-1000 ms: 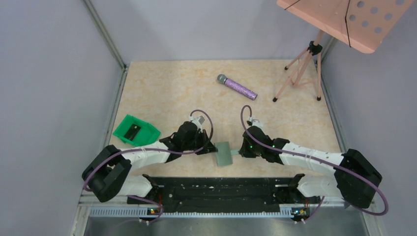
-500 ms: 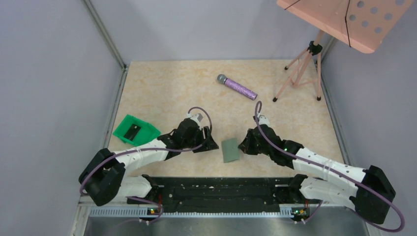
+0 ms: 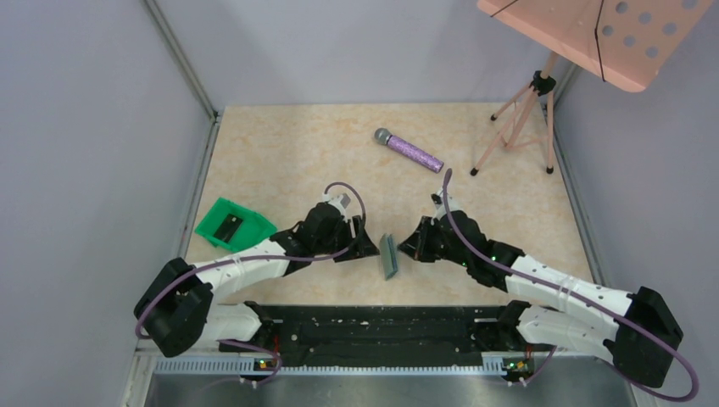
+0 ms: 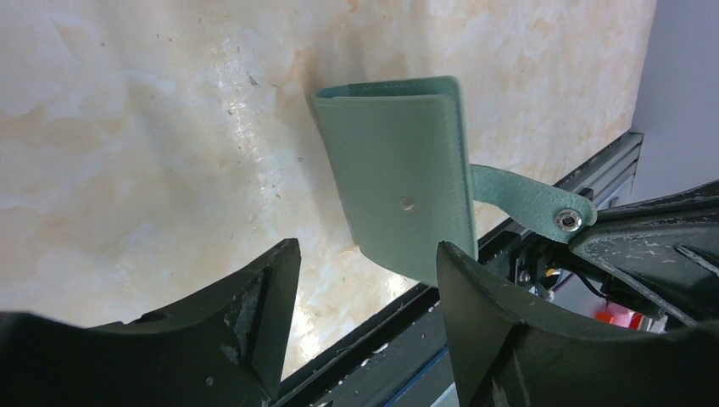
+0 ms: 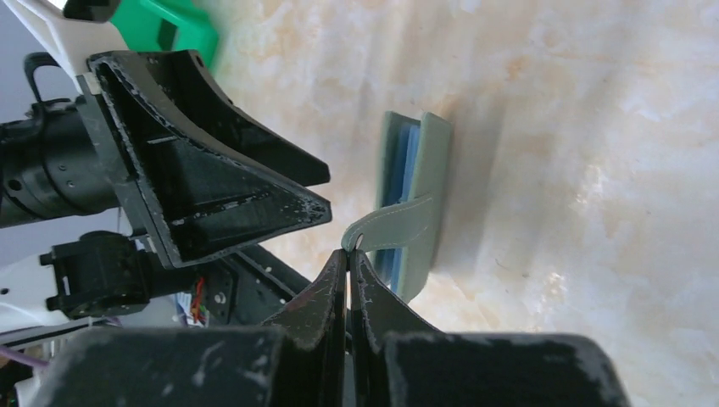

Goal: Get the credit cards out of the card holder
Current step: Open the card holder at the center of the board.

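The grey-green card holder (image 3: pixel 389 256) stands tipped up on its edge between my two grippers. In the left wrist view its closed outer face (image 4: pixel 398 195) shows, with its strap (image 4: pixel 526 203) held out to the right. My right gripper (image 5: pixel 350 248) is shut on the tip of that strap (image 5: pixel 386 222), and blue inner panels (image 5: pixel 409 161) show in the narrow gap. My left gripper (image 4: pixel 366 250) is open and empty just left of the holder. In the top view the left gripper (image 3: pixel 370 248) and right gripper (image 3: pixel 404 248) flank it. Any cards inside are hidden. One small dark card (image 3: pixel 227 225) lies on the green tray.
A bright green tray (image 3: pixel 240 222) sits at the left. A purple microphone (image 3: pixel 409 149) lies at the back. A pink music stand (image 3: pixel 543 93) is at the back right. The black rail (image 3: pixel 381 322) runs along the near edge.
The holder lay flat earlier and now stands tipped up on its edge. My right gripper has shifted left with the strap in it. My left gripper has barely moved.
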`<state>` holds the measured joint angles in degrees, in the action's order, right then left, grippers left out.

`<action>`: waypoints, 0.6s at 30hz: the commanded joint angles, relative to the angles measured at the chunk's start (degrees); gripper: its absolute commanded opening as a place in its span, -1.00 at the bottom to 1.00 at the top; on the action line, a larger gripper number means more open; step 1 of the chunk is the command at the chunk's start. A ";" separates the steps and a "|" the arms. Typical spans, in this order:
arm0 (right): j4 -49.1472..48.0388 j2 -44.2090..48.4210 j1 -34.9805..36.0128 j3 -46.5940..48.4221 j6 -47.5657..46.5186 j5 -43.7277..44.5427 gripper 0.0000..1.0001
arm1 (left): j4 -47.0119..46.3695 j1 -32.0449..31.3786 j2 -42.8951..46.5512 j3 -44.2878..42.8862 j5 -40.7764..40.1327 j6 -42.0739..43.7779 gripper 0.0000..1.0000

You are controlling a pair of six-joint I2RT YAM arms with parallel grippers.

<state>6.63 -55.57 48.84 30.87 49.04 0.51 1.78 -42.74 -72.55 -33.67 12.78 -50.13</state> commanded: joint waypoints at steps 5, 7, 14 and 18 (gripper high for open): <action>-6.85 -1.71 -0.50 1.83 -1.40 0.30 -1.00 | 1.36 -0.02 4.20 -1.57 -3.91 0.14 0.30; -4.21 -2.53 -0.54 1.91 -1.64 2.23 -1.00 | 1.66 -0.05 4.08 -1.47 -3.94 0.12 0.29; 1.54 -2.67 -4.13 -1.85 -1.53 7.75 -1.00 | 3.66 -0.06 4.74 -1.45 -5.81 0.60 0.22; 1.58 -0.35 -7.42 -4.98 -1.63 6.56 -1.00 | 4.50 -0.05 4.78 -1.48 -6.75 0.77 0.20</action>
<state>7.05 -58.28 44.29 28.38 48.03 5.67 5.74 -42.74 -69.23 -33.67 7.94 -50.19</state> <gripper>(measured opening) 0.006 0.610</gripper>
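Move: Pinched in the right fingers is the card holder's strap; the holder, half open on its edge, has its middle about 3 cm to that hand's left, 2 cm nearer the base and some 6 cm below. The microphone lies roughly 25 cm ahead of the right hand and 2 cm to its right, the green tray some 40 cm to its left and 6 cm ahead. From the open left hand the holder's middle is about 3 cm right, 2 cm back and 2 cm below. Keeping hold of the strap, the right hand first rises about 1 cm, then swings right and down some 4.5 cm each way while easing forward, drawing the flap away from the holder's other half and turning roughly 10 degrees clockwise. The left hand, fingers still open, lifts a good centimetre, then sinks back and goes about 1.5 cm left. ##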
